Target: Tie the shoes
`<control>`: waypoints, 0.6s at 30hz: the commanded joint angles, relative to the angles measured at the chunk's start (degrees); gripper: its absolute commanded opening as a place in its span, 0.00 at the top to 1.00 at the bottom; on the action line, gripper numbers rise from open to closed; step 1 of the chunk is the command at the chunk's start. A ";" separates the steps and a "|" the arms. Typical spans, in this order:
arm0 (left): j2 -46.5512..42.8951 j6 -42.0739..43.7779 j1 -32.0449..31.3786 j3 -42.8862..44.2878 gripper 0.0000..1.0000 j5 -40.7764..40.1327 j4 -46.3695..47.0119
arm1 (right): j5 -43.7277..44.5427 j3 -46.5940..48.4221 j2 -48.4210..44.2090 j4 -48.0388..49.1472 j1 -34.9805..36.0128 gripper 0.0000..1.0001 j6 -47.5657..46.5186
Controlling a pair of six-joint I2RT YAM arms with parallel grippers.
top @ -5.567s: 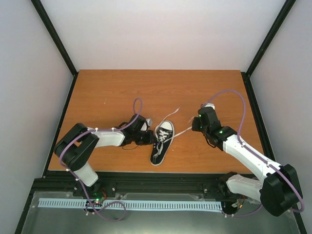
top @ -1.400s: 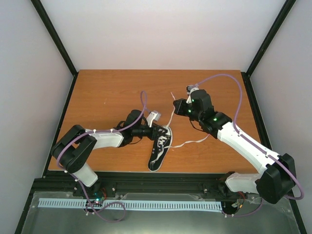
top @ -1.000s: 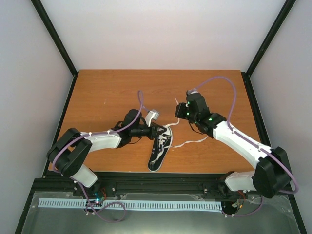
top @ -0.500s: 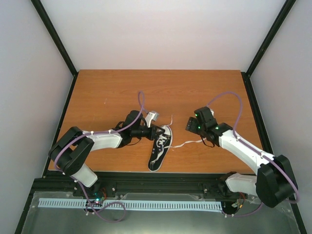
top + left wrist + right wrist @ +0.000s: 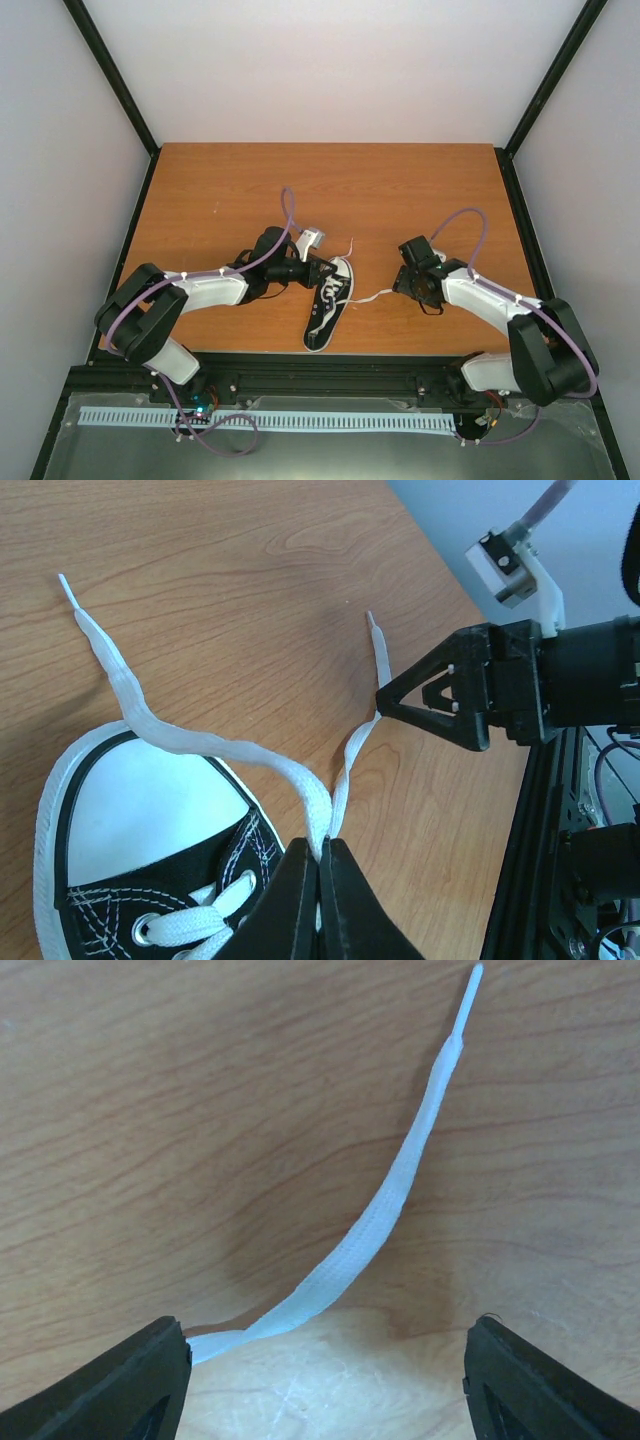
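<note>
The shoe (image 5: 329, 305), a small black sneaker with a white toe cap (image 5: 140, 810), lies near the table's front edge, toe pointing away. My left gripper (image 5: 323, 270) is shut on both white laces where they cross just above the toe cap (image 5: 320, 852). One lace (image 5: 150, 725) runs off to the left; the other lace (image 5: 352, 755) runs toward my right gripper's finger (image 5: 440, 700). My right gripper (image 5: 402, 285) hangs low and open over that lace's end (image 5: 385, 1210), which lies flat on the wood between its fingers (image 5: 130, 1380) with nothing gripped.
The wooden table (image 5: 200, 190) has a black frame rail along its front edge and black posts at the back corners. Purple cables loop above both arms. White walls close in the sides and back.
My right gripper has opened, let go of a lace end, and moved nearer and rightward down over the other lace end. The left gripper stays shut on the crossed laces.
</note>
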 commanded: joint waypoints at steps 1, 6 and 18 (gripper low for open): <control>-0.87 1.75 -0.37 -0.04 0.99 0.15 0.28 | 1.33 0.73 2.81 1.00 -0.25 0.26 1.00; -0.68 1.95 -0.37 0.05 0.99 0.85 0.54 | 2.21 1.15 6.12 2.89 -0.25 0.30 0.10; 0.37 3.34 -0.30 0.64 0.99 3.33 0.68 | 1.52 4.27 12.26 8.93 -0.24 0.90 -4.45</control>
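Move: The free white lace lies on the table just ahead of the open right gripper: the stretch to grip is about 3 cm forward, straight in line and 2 cm below. The shoe's middle is some 20 cm to the left and 3 cm back, about 1 cm higher. The other lace, held in the left fingers, is some 18 cm left, 8 cm ahead and 4 cm up. From the left gripper, the free lace lies about 20 cm right, 2 cm back and 9 cm down. Lower the right gripper about 2 cm to the table with the fingers open around the free lace, then slide it forward some 2.5 cm low along the wood, towards the lace's tip. Shut the fingers most of the way during that slide so they pinch the lace a little short of its tip. Hold the left gripper still at the shoe's toe, keeping its grip on the other lace. ##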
